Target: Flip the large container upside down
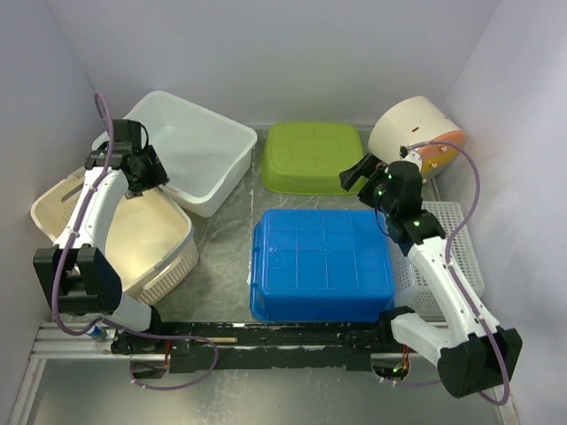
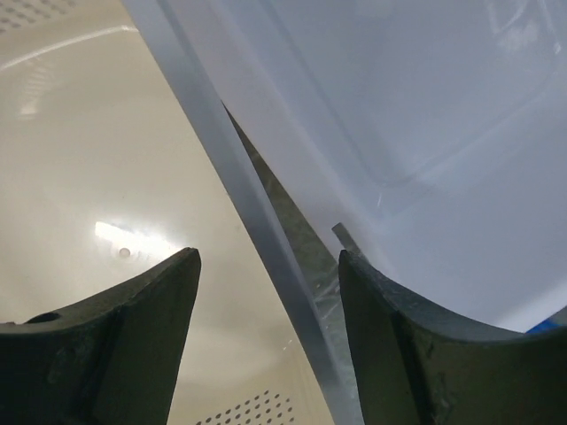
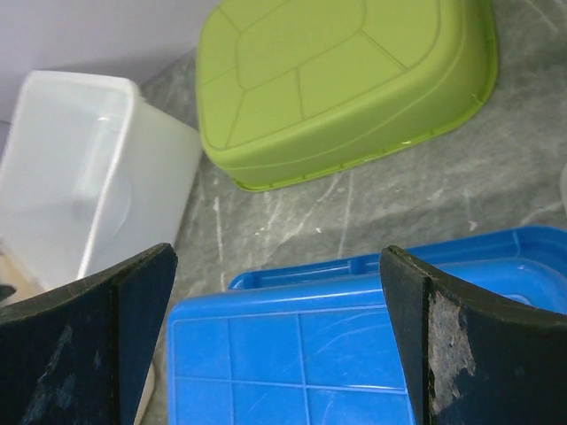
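Note:
The large container (image 1: 199, 150) is a beige perforated basket standing upright at the left, open side up. My left gripper (image 1: 152, 177) is at its far rim. In the left wrist view the gripper (image 2: 266, 266) is open and straddles the rim (image 2: 226, 168), one finger inside the basket and one outside it, with a gap on both sides. My right gripper (image 1: 359, 173) hangs open and empty above the far edge of the blue tub (image 1: 323, 261); in the right wrist view it (image 3: 279, 266) holds nothing.
The beige perforated basket (image 1: 133, 239) sits against the white tub's near-left side. The blue tub (image 3: 292, 354) and a green tub (image 1: 310, 155) lie bottom up. A round cream and orange object (image 1: 412, 133) and a white perforated tray (image 1: 452, 239) are at the right.

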`<control>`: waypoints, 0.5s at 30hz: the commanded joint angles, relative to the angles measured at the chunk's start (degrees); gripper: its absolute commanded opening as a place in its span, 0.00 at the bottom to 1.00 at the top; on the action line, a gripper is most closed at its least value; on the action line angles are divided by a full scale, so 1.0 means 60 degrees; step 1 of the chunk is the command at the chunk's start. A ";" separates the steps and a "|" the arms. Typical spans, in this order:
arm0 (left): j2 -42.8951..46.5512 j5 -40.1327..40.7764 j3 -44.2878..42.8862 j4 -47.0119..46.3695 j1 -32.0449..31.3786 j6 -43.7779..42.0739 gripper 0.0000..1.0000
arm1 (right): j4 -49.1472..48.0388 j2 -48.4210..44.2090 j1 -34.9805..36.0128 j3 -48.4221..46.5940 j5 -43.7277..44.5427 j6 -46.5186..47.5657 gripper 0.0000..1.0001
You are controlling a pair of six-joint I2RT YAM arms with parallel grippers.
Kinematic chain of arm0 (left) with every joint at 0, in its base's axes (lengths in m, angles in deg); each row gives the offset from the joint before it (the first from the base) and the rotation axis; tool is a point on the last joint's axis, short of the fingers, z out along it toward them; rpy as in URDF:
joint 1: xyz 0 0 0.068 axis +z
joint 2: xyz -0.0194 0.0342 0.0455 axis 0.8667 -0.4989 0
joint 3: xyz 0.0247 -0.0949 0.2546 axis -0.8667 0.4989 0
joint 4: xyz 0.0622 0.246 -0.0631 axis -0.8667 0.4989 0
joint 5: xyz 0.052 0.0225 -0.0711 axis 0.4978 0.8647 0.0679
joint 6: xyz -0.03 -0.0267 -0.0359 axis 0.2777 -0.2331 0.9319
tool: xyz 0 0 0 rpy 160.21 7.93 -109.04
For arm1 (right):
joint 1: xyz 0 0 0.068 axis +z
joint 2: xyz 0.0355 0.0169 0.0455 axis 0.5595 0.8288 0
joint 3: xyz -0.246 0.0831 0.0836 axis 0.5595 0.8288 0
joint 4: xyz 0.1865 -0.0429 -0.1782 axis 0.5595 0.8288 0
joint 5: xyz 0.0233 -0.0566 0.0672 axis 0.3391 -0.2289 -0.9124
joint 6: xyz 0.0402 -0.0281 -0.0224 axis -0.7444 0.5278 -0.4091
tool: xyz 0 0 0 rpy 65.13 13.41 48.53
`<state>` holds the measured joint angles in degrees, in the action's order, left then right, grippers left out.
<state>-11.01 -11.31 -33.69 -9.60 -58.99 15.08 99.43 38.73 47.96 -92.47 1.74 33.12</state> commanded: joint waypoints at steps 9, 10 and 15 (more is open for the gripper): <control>0.1214 -0.0798 0.0921 -0.0041 -0.0104 0.0077 0.14 | 0.0689 0.1043 0.0007 -0.0797 0.0822 0.0976 1.00; 0.1454 -0.0867 0.0867 0.0056 -0.0162 0.0119 0.14 | 0.0651 0.1101 -0.0006 -0.0792 0.0688 0.1020 1.00; 0.2333 -0.0848 0.0339 0.0537 -0.0970 0.0731 0.07 | 0.0665 0.1563 0.0007 -0.1106 0.0273 0.1107 1.00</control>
<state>-1.87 -13.74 -27.35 -5.10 -60.74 17.44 103.80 46.47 47.96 -96.32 4.39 38.27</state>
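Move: The cream basket has its middle about 12 cm back and 12 cm left of the left hand, some 10 cm lower; its far right rim already runs between that hand's open fingers. The white tub's middle is some 12 cm ahead and 4 cm right, and the upturned blue container lies about 42 cm right and 20 cm back. From the right hand, the basket is about 58 cm left and 9 cm back. The cream basket's rim is pinched by the left hand, which sinks about 2 cm over it while the fingers close from wide to nearly shut, then pulls back about 5 cm towards the base and a little right, rising again to its starting height. The open right hand sinks some 3 cm, slightly forward, fingers tipping down about 10 degrees near the blue container's far edge. ##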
